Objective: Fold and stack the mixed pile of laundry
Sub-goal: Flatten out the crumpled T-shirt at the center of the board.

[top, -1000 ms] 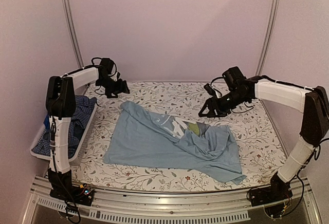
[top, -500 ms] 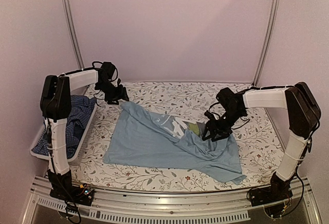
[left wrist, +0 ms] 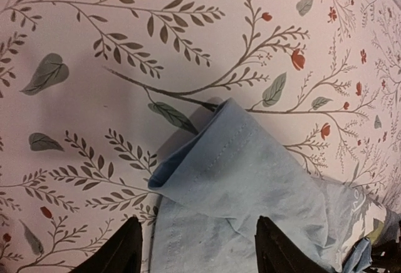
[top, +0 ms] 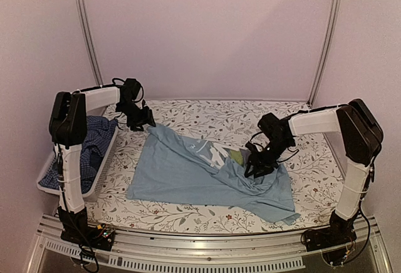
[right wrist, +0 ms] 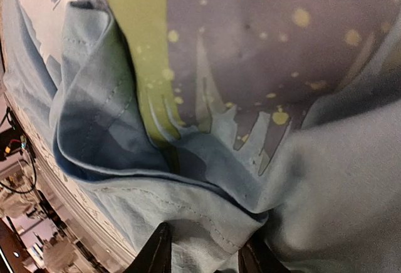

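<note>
A light-blue shirt (top: 188,173) with a printed front lies spread on the floral table, bunched at its right side. My left gripper (top: 143,119) hovers at its far-left corner. In the left wrist view it (left wrist: 199,248) is open, its fingers astride the folded hem corner (left wrist: 238,173). My right gripper (top: 258,163) is down on the bunched folds. In the right wrist view it (right wrist: 203,254) stands open, narrowly, with a hemmed fold (right wrist: 213,223) between its fingers below the yellow-and-purple print (right wrist: 207,47). A dark blue checked shirt (top: 94,138) lies in the basket.
The white plastic basket (top: 44,182) stands at the table's left edge beside the left arm. Metal frame posts (top: 84,29) rise at the back corners. A metal rail (top: 207,248) runs along the near edge. Bare floral cloth (top: 313,160) shows to the right of the shirt.
My right arm came down onto the shirt's bunched folds, its jaws narrowing. The left gripper dropped slightly toward the shirt's far-left corner and narrowed too.
</note>
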### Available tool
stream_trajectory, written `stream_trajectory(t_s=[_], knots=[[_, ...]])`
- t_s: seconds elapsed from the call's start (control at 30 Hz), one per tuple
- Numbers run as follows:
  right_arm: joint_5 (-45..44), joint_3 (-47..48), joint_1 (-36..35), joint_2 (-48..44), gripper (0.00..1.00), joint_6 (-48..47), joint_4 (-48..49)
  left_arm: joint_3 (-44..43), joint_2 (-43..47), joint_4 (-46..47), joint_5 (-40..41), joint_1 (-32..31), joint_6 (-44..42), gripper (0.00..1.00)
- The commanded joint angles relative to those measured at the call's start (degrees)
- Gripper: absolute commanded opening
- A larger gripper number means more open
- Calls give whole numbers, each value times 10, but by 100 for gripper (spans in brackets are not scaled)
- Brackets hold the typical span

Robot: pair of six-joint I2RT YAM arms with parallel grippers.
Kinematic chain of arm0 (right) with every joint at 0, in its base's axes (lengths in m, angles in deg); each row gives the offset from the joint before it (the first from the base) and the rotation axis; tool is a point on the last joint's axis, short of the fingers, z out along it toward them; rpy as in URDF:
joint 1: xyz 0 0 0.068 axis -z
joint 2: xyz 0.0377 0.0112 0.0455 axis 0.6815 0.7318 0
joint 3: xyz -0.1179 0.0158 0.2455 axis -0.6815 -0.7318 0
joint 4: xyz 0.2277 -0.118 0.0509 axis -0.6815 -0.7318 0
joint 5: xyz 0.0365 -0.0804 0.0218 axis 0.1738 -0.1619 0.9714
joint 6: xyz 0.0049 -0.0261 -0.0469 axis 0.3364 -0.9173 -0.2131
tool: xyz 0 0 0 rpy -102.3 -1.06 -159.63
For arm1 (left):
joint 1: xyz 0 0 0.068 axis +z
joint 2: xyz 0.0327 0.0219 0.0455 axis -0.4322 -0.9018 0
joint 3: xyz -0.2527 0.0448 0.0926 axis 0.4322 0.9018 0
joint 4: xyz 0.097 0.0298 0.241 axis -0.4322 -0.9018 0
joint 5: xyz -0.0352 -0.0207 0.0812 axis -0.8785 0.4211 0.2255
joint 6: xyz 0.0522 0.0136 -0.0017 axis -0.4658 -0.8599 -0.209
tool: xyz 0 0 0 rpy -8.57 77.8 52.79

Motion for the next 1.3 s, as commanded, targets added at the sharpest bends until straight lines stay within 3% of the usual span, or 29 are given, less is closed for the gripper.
stream_trajectory(t_s=[0.0, 0.1, 0.17, 0.57, 0.63, 0.8, 1.07, 1.27], knots=[[-1, 14, -3, 3, 27, 3, -1, -4, -2, -3, 8, 2, 7, 60], [-15, 34, -3, -23, 6, 4, -15, -3, -12, -7, 8, 12, 22, 57], [-26, 44, 0, -36, 0, 2, -24, -4, -16, -1, 7, 19, 33, 55], [-54, 64, 24, -66, 0, -6, -37, -47, -77, 38, -24, 22, 36, 43], [-65, 75, 30, -73, 0, -8, -40, -44, -79, 45, -30, 22, 37, 35], [-111, 128, 66, -110, 0, -8, -53, -43, -43, 70, -32, 23, 47, 0], [-211, 314, 169, -172, 0, -18, -55, -98, 69, 110, -60, 21, 75, 0], [-281, 483, 186, -177, 0, -76, -35, -172, 142, 138, -101, 13, 94, 0]])
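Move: The right fingers straddle a stitched fold of the crumpled T-shirt, its middle only about 1 cm below the hand point. From that hand the green print patch lies roughly 8 cm ahead and 4 cm left, and the loose near-right sleeve some 19 cm back and 12 cm right. The left hand hovers by the shirt's far-left corner, about 2 cm ahead and 4 cm below; from there the laundry basket's middle is some 16 cm back and 21 cm left. The right fingers pinch the stitched fold first and ease it up and forward, while the left hand sinks about 3.5 cm with a slight forward reach and pinches the far-left corner. Then both lift away from the board: the right sweeps up some 34 cm, also forward and right, fingers swinging up over 50 degrees; the left rises to about 18 cm above its start. ##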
